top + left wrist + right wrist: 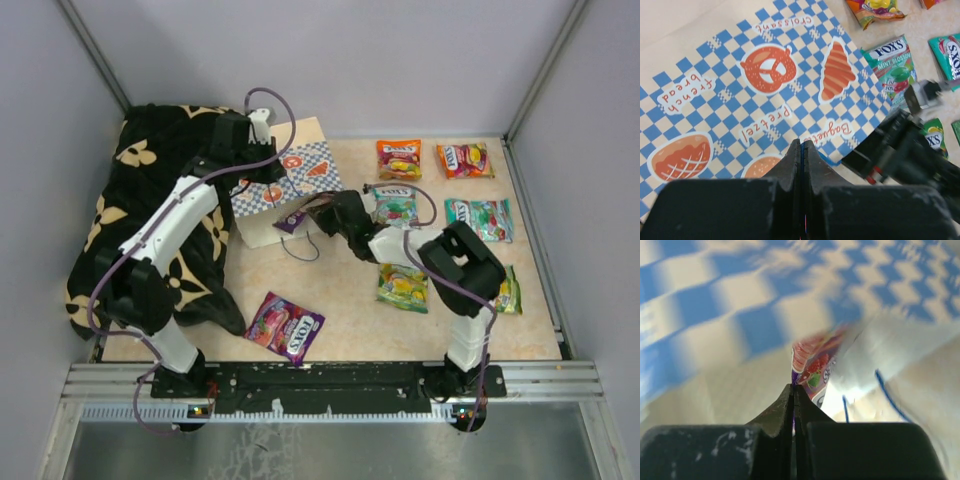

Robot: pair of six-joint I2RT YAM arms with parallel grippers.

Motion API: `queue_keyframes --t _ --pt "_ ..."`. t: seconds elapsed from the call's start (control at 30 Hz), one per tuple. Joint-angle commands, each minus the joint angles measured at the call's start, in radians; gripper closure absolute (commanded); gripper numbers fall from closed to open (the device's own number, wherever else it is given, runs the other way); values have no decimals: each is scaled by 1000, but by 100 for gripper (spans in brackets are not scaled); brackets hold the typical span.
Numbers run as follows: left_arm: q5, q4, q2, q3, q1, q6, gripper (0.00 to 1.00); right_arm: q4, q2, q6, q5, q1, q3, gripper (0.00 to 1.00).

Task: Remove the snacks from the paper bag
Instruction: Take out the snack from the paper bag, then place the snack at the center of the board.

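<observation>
The paper bag [290,185] lies on its side, checkered face up, mouth toward the right arm. My left gripper [268,176] [801,145] is above the bag [740,90], shut on a thin blue cord handle that shows between its fingers. My right gripper [312,212] [794,387] is at the bag's mouth, shut on the corner of a purple snack packet [812,365] [292,221] that sticks out of the bag [715,315]. Several snacks lie on the table: purple [285,326], orange [399,158], red [465,160], teal [396,207] and green [403,286].
A black flower-patterned cloth [150,220] is heaped at the left, under the left arm. Another teal packet [480,218] and a green one [508,290] lie near the right wall. Grey walls close in the table on three sides.
</observation>
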Motion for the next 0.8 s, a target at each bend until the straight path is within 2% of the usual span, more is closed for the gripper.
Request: queue_keyframes --t 0.0,0.13,0.23,0.37,0.43,0.5,0.57,0.67,0.77 --pt "-41 21 45 70 -2 5 100 24 -208 -107 -180 6 -97 100" --pt "-51 13 67 97 2 19 100 -190 -408 -240 -232 5 -128 100" --pt "-55 -2 78 122 3 27 100 -433 -563 -392 -211 -10 -81 100" --pt "-53 -12 97 165 2 32 100 -792 -601 -708 -322 -10 147 100" --pt "-42 -32 117 211 2 35 100 -1060 -553 -884 -337 22 311 100" --pt "-40 -50 132 253 2 46 100 -1297 -478 -1057 -231 89 484 100" --pt "-51 -72 148 299 4 59 100 -1454 -409 -1133 -74 183 564 100" --pt "-58 -105 179 388 5 70 100 -1600 -317 -1150 167 306 637 100" --pt "-56 -173 236 521 4 82 100 -1667 -221 -1145 353 405 656 100"
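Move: The right hand already pinches a purple packet at the bag's mouth; open table for it lies roughly 22 cm back and 3 cm right, 10 cm below. The lying purple packet is about 27 cm back, 6 cm left; the yellow-green packet some 20 cm back, 19 cm right. The bag's middle is about 8 cm ahead, 6 cm left. From the left hand, that open spot lies about 23 cm back, 10 cm right. Right hand swings the held purple packet back about 18 cm, rising then dipping; left pulls the handle forward-up. ##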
